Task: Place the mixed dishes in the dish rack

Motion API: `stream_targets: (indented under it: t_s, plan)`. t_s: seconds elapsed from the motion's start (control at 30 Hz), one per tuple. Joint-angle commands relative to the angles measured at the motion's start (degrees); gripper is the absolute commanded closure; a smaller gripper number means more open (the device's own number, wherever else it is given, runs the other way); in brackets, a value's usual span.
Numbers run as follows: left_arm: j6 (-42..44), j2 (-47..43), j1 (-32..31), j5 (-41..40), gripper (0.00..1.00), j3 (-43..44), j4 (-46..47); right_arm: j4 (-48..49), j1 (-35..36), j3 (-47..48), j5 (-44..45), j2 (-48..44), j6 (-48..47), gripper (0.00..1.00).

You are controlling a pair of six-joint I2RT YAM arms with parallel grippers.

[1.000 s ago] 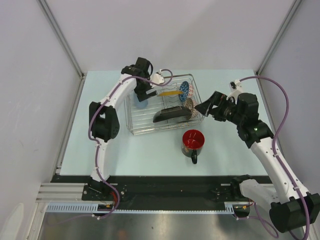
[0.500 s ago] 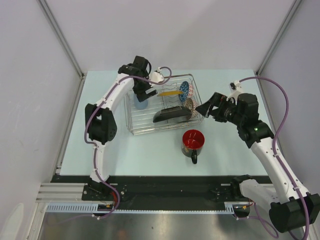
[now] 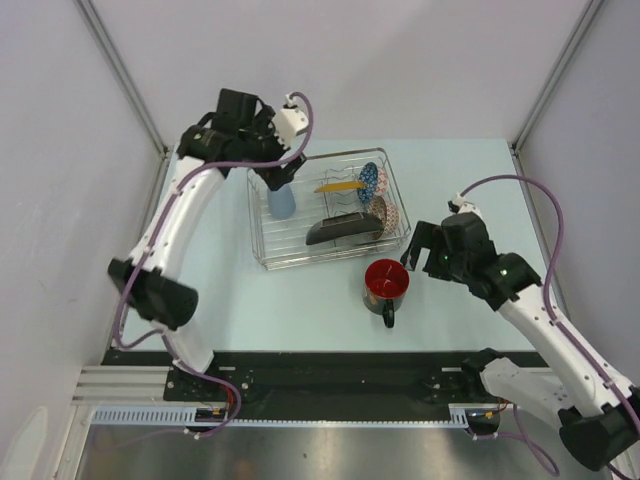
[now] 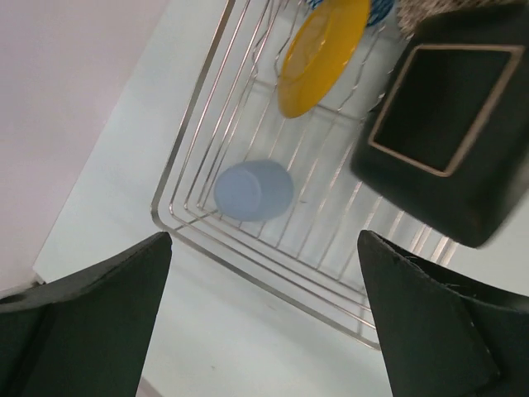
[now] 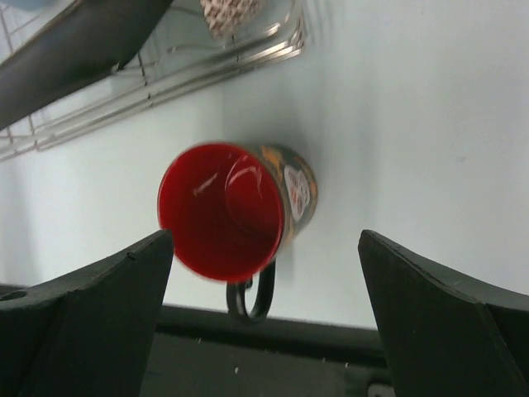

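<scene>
The dish rack (image 3: 264, 243) is a silver wire basket mid-table. In it stand the round yellow plate (image 3: 340, 186), the blue bowl (image 3: 370, 180), the brown-speckled bowl (image 3: 381, 212) and the square black plate (image 3: 343, 230). A pale blue cup (image 3: 282, 201) sits upside down in its left end. My left gripper (image 3: 273, 172) is open and empty, above the rack's far left corner; its view shows the cup (image 4: 254, 189), yellow plate (image 4: 322, 50) and black plate (image 4: 446, 116). The red-lined mug (image 3: 386, 281) lies on the table before the rack. My right gripper (image 3: 414, 252) is open just right of it, above the mug (image 5: 231, 211).
The rack's front wires (image 5: 207, 74) run close behind the mug. The mug's handle (image 5: 252, 298) points toward the table's near edge, by the black base rail (image 3: 330, 365). Grey walls close in the table on the left, back and right.
My left gripper has risen and pulled back left from the pale blue cup, which stays in the rack. My right gripper has swung down and nearer, to beside the mug.
</scene>
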Motion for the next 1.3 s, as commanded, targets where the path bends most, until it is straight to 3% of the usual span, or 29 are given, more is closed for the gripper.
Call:
stream_targets:
  t_s: [0.0, 0.07, 0.13, 0.27, 0.37, 0.6, 1.03, 1.17, 1.27]
  plan:
    - [-7.1, -8.9, 0.3, 9.1, 0.00, -7.4, 4.3, -6.4, -3.5, -0.1, 2.8, -3.8, 6.8, 0.00]
    - [-10.4, -9.3, 0.7, 9.1, 0.00, -7.1, 4.7, -5.2, -7.5, -1.9, -6.9, -2.6, 6.0, 0.00]
    - [-13.6, -10.1, 1.4, 10.8, 0.00, -6.8, 5.8, -3.7, -8.5, -4.1, -9.9, -1.9, 4.2, 0.00]
    - [-15.9, -11.9, 1.5, 11.9, 0.00, -8.5, 8.9, -3.6, -1.5, -4.4, 0.1, 0.2, 4.7, 0.01]
    - [-17.0, -10.9, 1.5, 11.8, 0.00, -8.0, 7.2, -2.4, 2.7, -4.5, 3.0, 1.9, 5.3, 0.12]
    - [-18.4, -11.0, 1.5, 13.7, 0.00, -11.4, 7.6, 0.5, 3.9, -4.4, 5.0, 7.3, 4.6, 0.29]
    - [-20.3, -14.2, 1.5, 15.2, 0.00, -15.7, 11.5, 11.0, 6.1, -4.6, 8.5, 24.0, 3.1, 0.38]
    - [-20.3, -15.2, 1.5, 15.3, 0.00, -17.0, 12.4, 11.8, 7.8, -4.7, 10.3, 27.0, 3.2, 0.52]
    - [-20.5, -15.2, 1.5, 15.2, 0.00, -17.8, 13.1, 12.4, 8.5, -5.0, 10.6, 27.4, 3.4, 0.70]
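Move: My right hand, open and empty, has the red-lined mug about 7 cm to its left, only about 1 cm ahead, and some 17 cm below. The black square plate leaning in the rack is about 13 cm ahead and 17 cm left of that hand, the brown patterned bowl about 17 cm ahead and 7 cm left, both roughly 14 cm lower. From my left hand the mug lies some 17 cm back, 24 cm right and 27 cm down. I lower my right hand about 13 cm onto the mug's right rim, swinging slightly right first and then back left, fingers tipping some 15 degrees more downward. I close them from wide open to well under half, with one finger inside the mug and the other outside its right wall. My empty left hand backs off about 5 cm, rolling its left side down, fingers open. ##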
